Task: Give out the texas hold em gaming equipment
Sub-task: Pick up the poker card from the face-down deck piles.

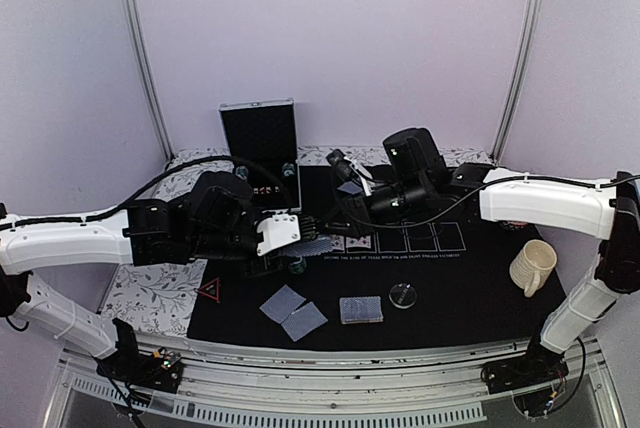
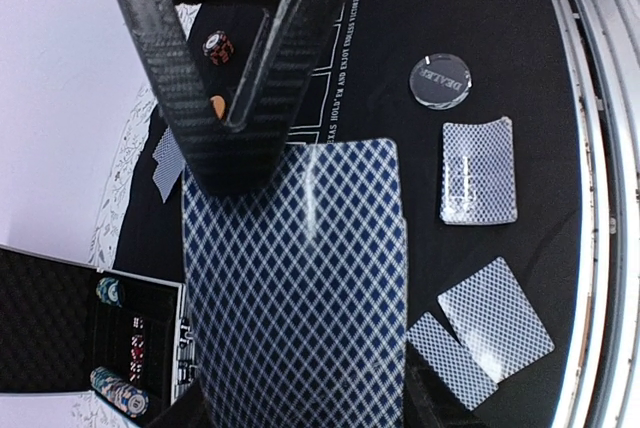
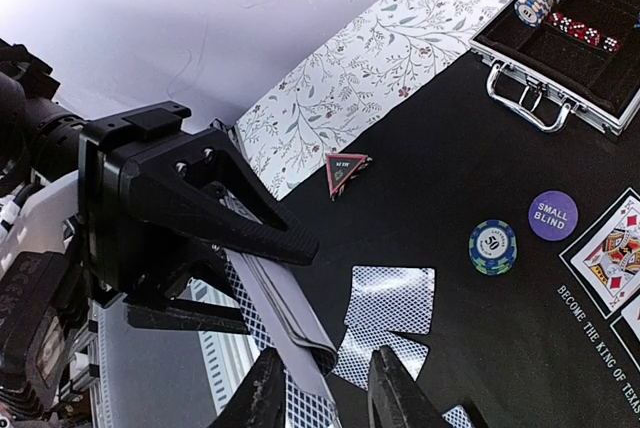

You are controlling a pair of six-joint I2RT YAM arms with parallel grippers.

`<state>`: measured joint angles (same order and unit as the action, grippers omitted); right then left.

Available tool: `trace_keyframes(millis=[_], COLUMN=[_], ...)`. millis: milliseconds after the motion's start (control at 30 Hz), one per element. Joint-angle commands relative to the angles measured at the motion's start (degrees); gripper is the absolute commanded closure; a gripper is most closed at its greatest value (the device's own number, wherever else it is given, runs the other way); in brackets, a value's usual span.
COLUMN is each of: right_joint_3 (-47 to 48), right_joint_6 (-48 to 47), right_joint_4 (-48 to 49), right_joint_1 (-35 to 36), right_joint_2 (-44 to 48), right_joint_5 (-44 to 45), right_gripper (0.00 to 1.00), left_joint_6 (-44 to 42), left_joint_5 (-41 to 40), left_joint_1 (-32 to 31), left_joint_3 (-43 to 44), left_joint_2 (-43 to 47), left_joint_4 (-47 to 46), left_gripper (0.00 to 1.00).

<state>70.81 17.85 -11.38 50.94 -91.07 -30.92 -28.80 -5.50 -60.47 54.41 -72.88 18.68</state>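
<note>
My left gripper [image 1: 303, 236] is shut on a deck of playing cards [image 2: 300, 288] with blue diamond backs, held flat above the black mat [image 1: 470, 288]. My right gripper [image 3: 330, 393] stands open at the deck's free end, its jaws on either side of the deck's corner. Two single cards [image 1: 291, 312] lie face down near the front, beside a small stack [image 1: 361, 309]. The clear dealer disc [image 2: 440, 81] lies by that stack. A red triangle marker [image 3: 346, 170] lies at the mat's left edge. A green-blue chip [image 3: 493, 246] and a purple small-blind disc [image 3: 553, 215] lie nearby.
An open metal case [image 1: 260, 143] with chips and dice stands at the back left. A cream mug [image 1: 532, 266] sits on the mat's right side. Face-up cards [image 3: 612, 248] lie in the printed rectangles. A red-black chip [image 2: 218, 46] and an orange one [image 2: 217, 106] lie by them.
</note>
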Motion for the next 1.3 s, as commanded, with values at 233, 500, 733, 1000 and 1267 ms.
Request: trace_keyframes(millis=[233,500,733,1000,1267], right_joint_3=[-0.96,-1.11,-2.85,-1.99,-4.03], right_joint_6=[-0.04,-0.74,-1.05,-1.06,-1.67], right_joint_4=[1.29,-0.66,-1.41,-0.64,-0.71], right_joint_1=[-0.19,-0.63,-1.06,-1.09,-2.59], right_joint_2=[-0.31,2.06,3.26,1.46,5.43], right_joint_5=[0.08,1.5,1.86,-1.44,-0.27], right_gripper=[0.92,0.97,0.97,0.96,0.98], left_joint_6=[0.85,0.79,1.09,0.91,0.8], left_joint_5=[1.2,0.39,0.46,1.48,0.91], left_joint_1=[0.9,1.5,1.87,1.86,2.08], left_joint_3=[0.4,-0.48,-1.06,-0.82,-1.69], left_joint_2=[1.86,2.44,3.0,2.37,3.04], left_joint_4=[-1.5,-1.19,-1.1,-2.06,-1.48], left_gripper=[0.52,0.53,0.53,0.53,0.54])
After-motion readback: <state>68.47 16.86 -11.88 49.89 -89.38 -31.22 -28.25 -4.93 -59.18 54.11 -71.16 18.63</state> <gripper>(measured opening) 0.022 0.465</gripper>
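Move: Some 5 cm to the right hand's left and 1 cm nearer the base, about level, is the middle of the top poker card, on the deck held by the left hand; it lies roughly 5 cm right of and 1 cm ahead of the left hand. From the right hand, all about 17 cm down, the chip stack is 9 cm left and 4 cm ahead, the face-up card 1 cm left and 12 cm ahead, and the face-down pair 9 cm left and 8 cm back. Dipping barely half a centimetre, the right hand shuts its part-open fingers on the free right-hand end of the top card, pinching it, then draws it about 1.5 cm to the right. The left hand keeps its grip on the deck, rising about 1 cm and easing slightly left, away from the pull. ##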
